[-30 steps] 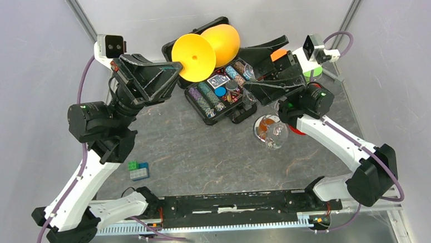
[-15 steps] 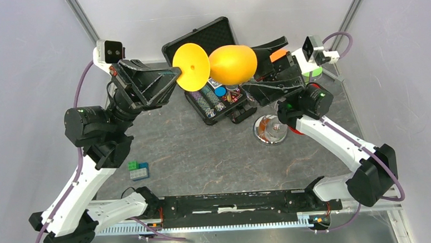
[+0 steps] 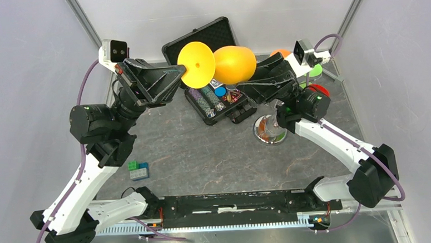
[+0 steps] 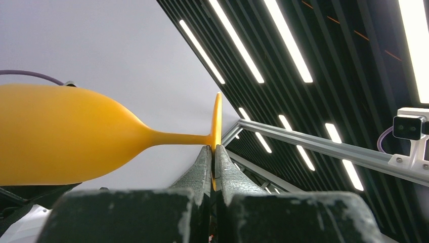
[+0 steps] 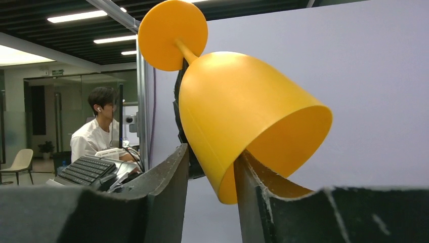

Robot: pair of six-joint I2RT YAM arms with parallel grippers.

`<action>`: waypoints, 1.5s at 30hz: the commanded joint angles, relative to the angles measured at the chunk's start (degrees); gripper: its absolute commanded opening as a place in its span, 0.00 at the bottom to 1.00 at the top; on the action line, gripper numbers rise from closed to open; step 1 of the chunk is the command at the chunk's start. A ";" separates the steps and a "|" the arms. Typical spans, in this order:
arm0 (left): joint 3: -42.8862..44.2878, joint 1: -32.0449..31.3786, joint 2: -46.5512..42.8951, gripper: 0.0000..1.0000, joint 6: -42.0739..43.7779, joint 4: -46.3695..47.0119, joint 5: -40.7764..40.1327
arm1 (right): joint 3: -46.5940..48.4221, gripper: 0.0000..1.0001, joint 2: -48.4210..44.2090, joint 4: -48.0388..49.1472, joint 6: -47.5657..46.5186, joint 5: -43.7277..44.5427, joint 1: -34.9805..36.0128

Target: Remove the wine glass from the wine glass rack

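The yellow wine glass (image 3: 233, 65) lies on its side in the air above the black chip case, foot to the left. My left gripper (image 3: 182, 74) is shut on the edge of the round foot (image 4: 217, 121); in the left wrist view the gripper (image 4: 213, 152) pinches that thin disc. My right gripper (image 5: 212, 150) straddles the rim of the bowl (image 5: 238, 101), one finger inside and one outside. Its jaws stand well wider than the wall between them. The wine glass rack (image 3: 267, 132) stands below on its mirrored disc base, partly behind the right arm.
The open black chip case (image 3: 217, 96) with poker chips sits at the back middle. Small blue and green bricks (image 3: 138, 170) lie at the left front. Orange (image 3: 279, 52), green (image 3: 314, 70) and red (image 3: 320, 88) items sit at the back right, near the frame post.
The left arm kept hold of the glass and hardly moved. The right gripper sank to the bowl's rim and its jaws narrowed around the wall.
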 commanded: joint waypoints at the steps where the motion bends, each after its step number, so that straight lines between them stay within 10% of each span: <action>1: -0.30 -0.04 -0.84 0.02 1.12 1.85 -0.64 | -0.09 0.40 -2.15 17.11 1.67 -1.02 0.80; 8: -1.23 -0.04 -1.80 0.02 1.25 2.13 -1.12 | -0.19 0.02 -3.06 17.68 2.14 0.38 1.25; 13: -4.87 -0.06 -5.04 0.03 4.03 -0.22 -6.98 | 0.28 0.00 -4.37 11.95 -0.39 1.93 2.18; 19: -13.30 -0.09 -12.31 0.71 10.48 -7.11 -18.64 | -0.89 0.00 -7.19 -6.37 -10.61 2.53 3.73; 23: -19.32 -0.04 -18.34 0.87 18.29 -13.96 -29.09 | 0.70 0.00 -9.75 -29.07 -24.42 6.28 5.69; 37: -16.93 -0.04 -29.01 0.94 52.88 -50.33 -76.98 | 28.18 0.00 2.81 -99.21 -63.79 37.38 25.04; 45: -17.26 -0.04 -30.24 0.94 59.22 -52.98 -80.25 | 37.80 0.00 12.75 -123.91 -70.54 45.77 29.68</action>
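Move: The yellow wine glass, tilted bowl-down, is already pinched at its foot by the left hand; its middle lies about 7 cm to that hand's right, 3 cm ahead and 5 cm lower. From the right hand, whose half-open fingers straddle the near rim, it is level fore and aft, some 5 cm left and 4 cm higher. The rack stands roughly 11 cm ahead of the right hand and 12 cm to its right, about 40 cm below. The right fingers close from half open until they pinch the near wall of the bowl at the rim, one finger inside, the hand easing back about 4 cm; only then do the left fingers open wide, let go of the foot and clear off down and to the left, a little forward, while turning counter-clockwise. With the glass in its grip, the right hand carries it left, then steeply down and somewhat forward, ending about 15 cm further left and lower, as the wrist swings some 70 degrees from pointing up-left to nearly level. ##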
